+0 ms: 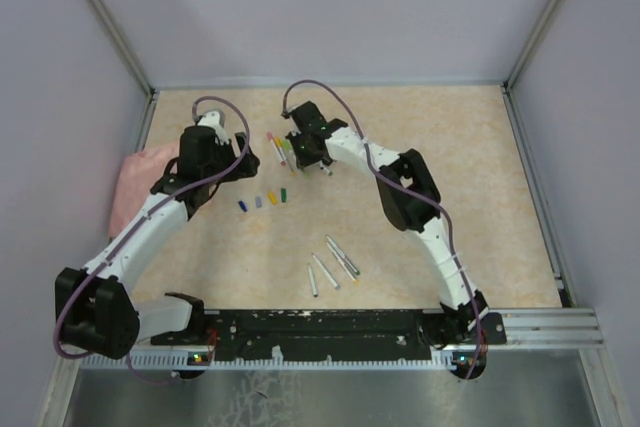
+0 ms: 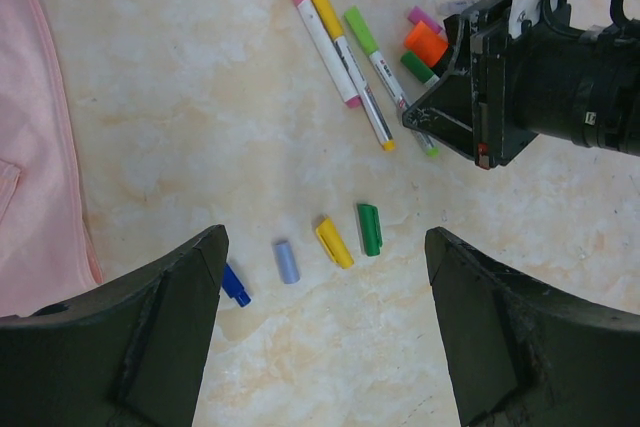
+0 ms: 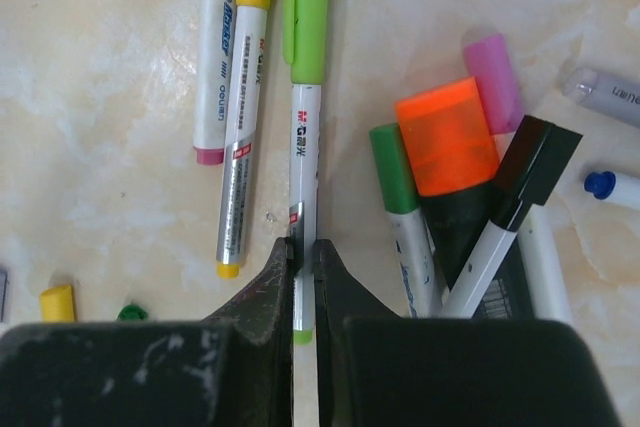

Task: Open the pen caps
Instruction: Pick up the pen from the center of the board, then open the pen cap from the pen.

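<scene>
My right gripper point(image 3: 304, 247) is shut on the white barrel of a pen point(image 3: 305, 137) whose light-green cap point(image 3: 306, 17) is still on; the pen lies on the table. Beside it on the left lie a yellow-capped pen point(image 3: 243, 117) and a pink-ended pen point(image 3: 212, 57). To its right is a pile: an orange-capped highlighter point(image 3: 447, 137), a dark-green pen point(image 3: 398, 197), a black-capped pen point(image 3: 525, 172) and a purple cap point(image 3: 492, 82). My left gripper point(image 2: 326, 277) hangs open and holds nothing. Below it lie loose blue point(image 2: 235, 287), lavender point(image 2: 287, 261), yellow point(image 2: 333, 242) and green point(image 2: 369, 229) caps.
A pink cloth point(image 1: 135, 187) lies at the table's left edge, next to my left arm. Four grey pen barrels point(image 1: 335, 262) lie nearer the arm bases. Grey walls close off the table at the back and at both sides.
</scene>
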Motion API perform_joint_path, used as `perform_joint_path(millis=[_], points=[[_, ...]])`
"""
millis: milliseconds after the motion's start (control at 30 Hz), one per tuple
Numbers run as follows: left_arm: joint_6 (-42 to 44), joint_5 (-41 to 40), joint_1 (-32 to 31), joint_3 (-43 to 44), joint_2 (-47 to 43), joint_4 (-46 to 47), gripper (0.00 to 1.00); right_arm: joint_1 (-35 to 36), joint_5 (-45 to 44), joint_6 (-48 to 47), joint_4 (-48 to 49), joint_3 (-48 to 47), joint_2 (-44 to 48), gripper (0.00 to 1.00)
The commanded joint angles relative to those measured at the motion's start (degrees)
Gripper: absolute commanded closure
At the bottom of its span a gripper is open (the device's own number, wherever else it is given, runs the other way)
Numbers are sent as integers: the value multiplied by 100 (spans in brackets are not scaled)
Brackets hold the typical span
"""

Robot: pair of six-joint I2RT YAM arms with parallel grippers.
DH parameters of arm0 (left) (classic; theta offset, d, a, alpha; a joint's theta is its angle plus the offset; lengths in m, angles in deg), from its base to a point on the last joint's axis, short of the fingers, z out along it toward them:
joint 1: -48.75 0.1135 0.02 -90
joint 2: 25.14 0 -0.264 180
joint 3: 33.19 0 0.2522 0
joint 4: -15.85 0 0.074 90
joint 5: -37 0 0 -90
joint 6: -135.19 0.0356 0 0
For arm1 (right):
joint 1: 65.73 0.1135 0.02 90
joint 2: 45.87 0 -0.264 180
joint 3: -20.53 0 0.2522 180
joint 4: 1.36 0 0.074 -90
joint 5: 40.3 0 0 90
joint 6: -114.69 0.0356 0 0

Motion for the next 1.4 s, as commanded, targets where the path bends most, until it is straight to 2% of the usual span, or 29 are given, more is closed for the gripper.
perform_joint_path(millis=[0, 233, 367, 533, 733, 800, 967, 1233, 1367], points=[[55, 143, 25, 274, 10, -1, 15, -29, 60, 189, 559, 287, 784, 100], [-14, 496, 34, 387, 59, 2, 15, -127, 469, 500, 1240, 1039, 1432, 100], [-223, 1114, 58, 430, 126, 195, 14, -247, 1060, 811, 2007, 1980, 2038, 100], [-881, 2579, 270, 335, 303, 984, 14, -484, 2232, 1626, 3595, 3629, 3086, 100], [-1742, 3369, 376, 259, 679, 1879, 14, -644, 2868, 2437, 5112, 5184, 3910, 100], [-2022, 3773, 377, 172, 873, 2431, 14, -690, 3007, 2648, 5488, 5531, 4097, 100], [-2956, 4457, 356, 127, 1520, 3462, 13, -748, 3188, 2928, 6015, 6005, 4374, 100], [-2698, 4227, 160, 597, 1943, 2906, 14, -745, 3352, 3147, 6367, 6176, 4547, 100], [-2704, 4241, 151, 610, 2047, 2921, 19, -741, 3453, 3257, 6499, 6183, 4519, 100]])
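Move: The light-green capped pen is already pinched near its plain end in the right fingers, still on the table; its middle is about 4 cm ahead and 1 cm left of them. The open left gripper, where it is taken, is roughly 9 cm back, 14 cm left and 14 cm up. From the right hand the yellow pen lies 4 cm ahead and 4 left, the orange highlighter 4 ahead and 4 right, the loose green cap 8 back and 4 left. From the left hand the pen is about 13 cm ahead, 13 right, 14 below. The light-green pen, kept pinched in the shut right fingers, is lifted about 15 cm and drawn back some 12 cm, while the right wrist rolls some 50 degrees so its fingers swing from pointing down to nearly level and leftward. The left hand travels right to meet it, rolling its right side up and turning clockwise, and stays open around the cap end. ##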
